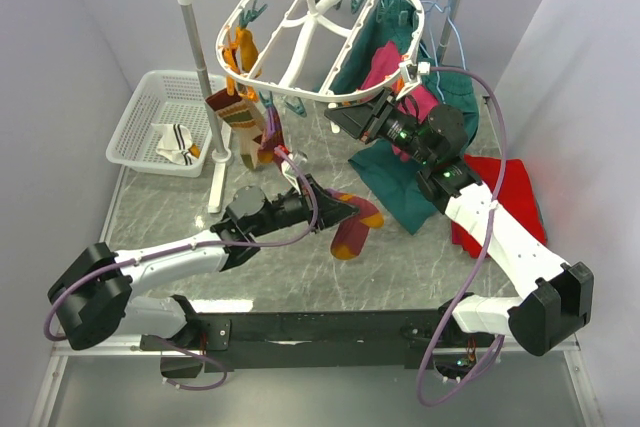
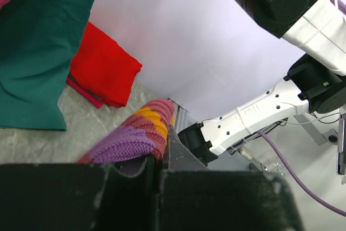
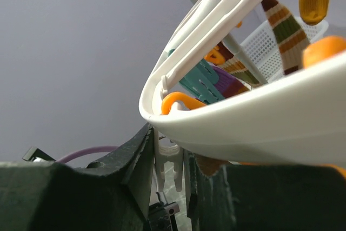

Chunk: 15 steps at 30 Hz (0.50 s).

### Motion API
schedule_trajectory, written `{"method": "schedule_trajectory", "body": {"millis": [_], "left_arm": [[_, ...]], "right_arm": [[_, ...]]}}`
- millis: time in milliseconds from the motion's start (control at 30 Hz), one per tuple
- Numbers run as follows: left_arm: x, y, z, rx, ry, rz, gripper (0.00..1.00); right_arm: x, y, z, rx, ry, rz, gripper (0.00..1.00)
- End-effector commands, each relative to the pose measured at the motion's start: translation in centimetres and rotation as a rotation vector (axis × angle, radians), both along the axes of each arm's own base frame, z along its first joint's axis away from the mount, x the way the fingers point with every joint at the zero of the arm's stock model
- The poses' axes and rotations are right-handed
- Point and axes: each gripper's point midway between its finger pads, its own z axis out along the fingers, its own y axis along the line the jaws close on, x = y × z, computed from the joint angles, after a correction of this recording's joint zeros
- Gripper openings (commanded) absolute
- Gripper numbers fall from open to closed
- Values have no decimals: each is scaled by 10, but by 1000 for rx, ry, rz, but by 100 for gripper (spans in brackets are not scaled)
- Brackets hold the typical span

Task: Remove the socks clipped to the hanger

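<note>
The white oval hanger (image 1: 320, 37) hangs from the rack's rod. Several striped socks (image 1: 232, 107) are clipped along its left rim. My left gripper (image 1: 335, 209) is low over the table. It is shut on the cuff of a maroon, orange and purple sock (image 1: 355, 232) that hangs free of the hanger; the left wrist view shows this sock (image 2: 135, 133) pinched in that gripper (image 2: 157, 152). My right gripper (image 1: 342, 119) is under the hanger's near rim (image 3: 243, 117). In the right wrist view it (image 3: 170, 158) is closed around a white clip (image 3: 160, 164).
A white basket (image 1: 135, 122) at the left holds a white striped sock (image 1: 175, 142). Dark green cloth (image 1: 400, 182) and a magenta garment (image 1: 385, 67) hang behind the right arm. A red cloth (image 1: 510, 197) lies at the right. The rack's pole (image 1: 200, 97) stands next to the basket.
</note>
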Motion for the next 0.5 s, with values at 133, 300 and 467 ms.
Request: {"method": "schedule_trajectory", "body": {"millis": [133,300,467], "left_arm": [[14,28,-25,103,70,168,1],[58,98,-52,227,266,483,1],[95,198,-36,149,322,800,1]], "right_arm": [[7,-11,-4,-74,-38,-48,0],[15,-23,-14,-156,-42,-126,0],[17,-31,-19,-199,-56,-155,0]]}}
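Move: The purple-and-red striped sock is already off the hanger and pinched in the left fingers, its end hanging just below them. The basket it goes to stands about 33 cm ahead and 42 cm to the left, some 25 cm lower. By the way there, at about hand height, hang the other purple sock, 15 cm ahead and 16 cm left, and the brown-green striped sock, 20 cm ahead and 24 cm left. The right fingers still have the emptied clip between their pads. The striped sock, still pinched in the closed left fingers, is swept about 15 cm left and forward towards the basket, dipping some 4 cm first; the hand speeds up and swings roughly 30 degrees counter-clockwise. The right hand keeps its hold on the clip at the hanger's near rim, easing it about 4 cm down, forward and a little right, without opening. ##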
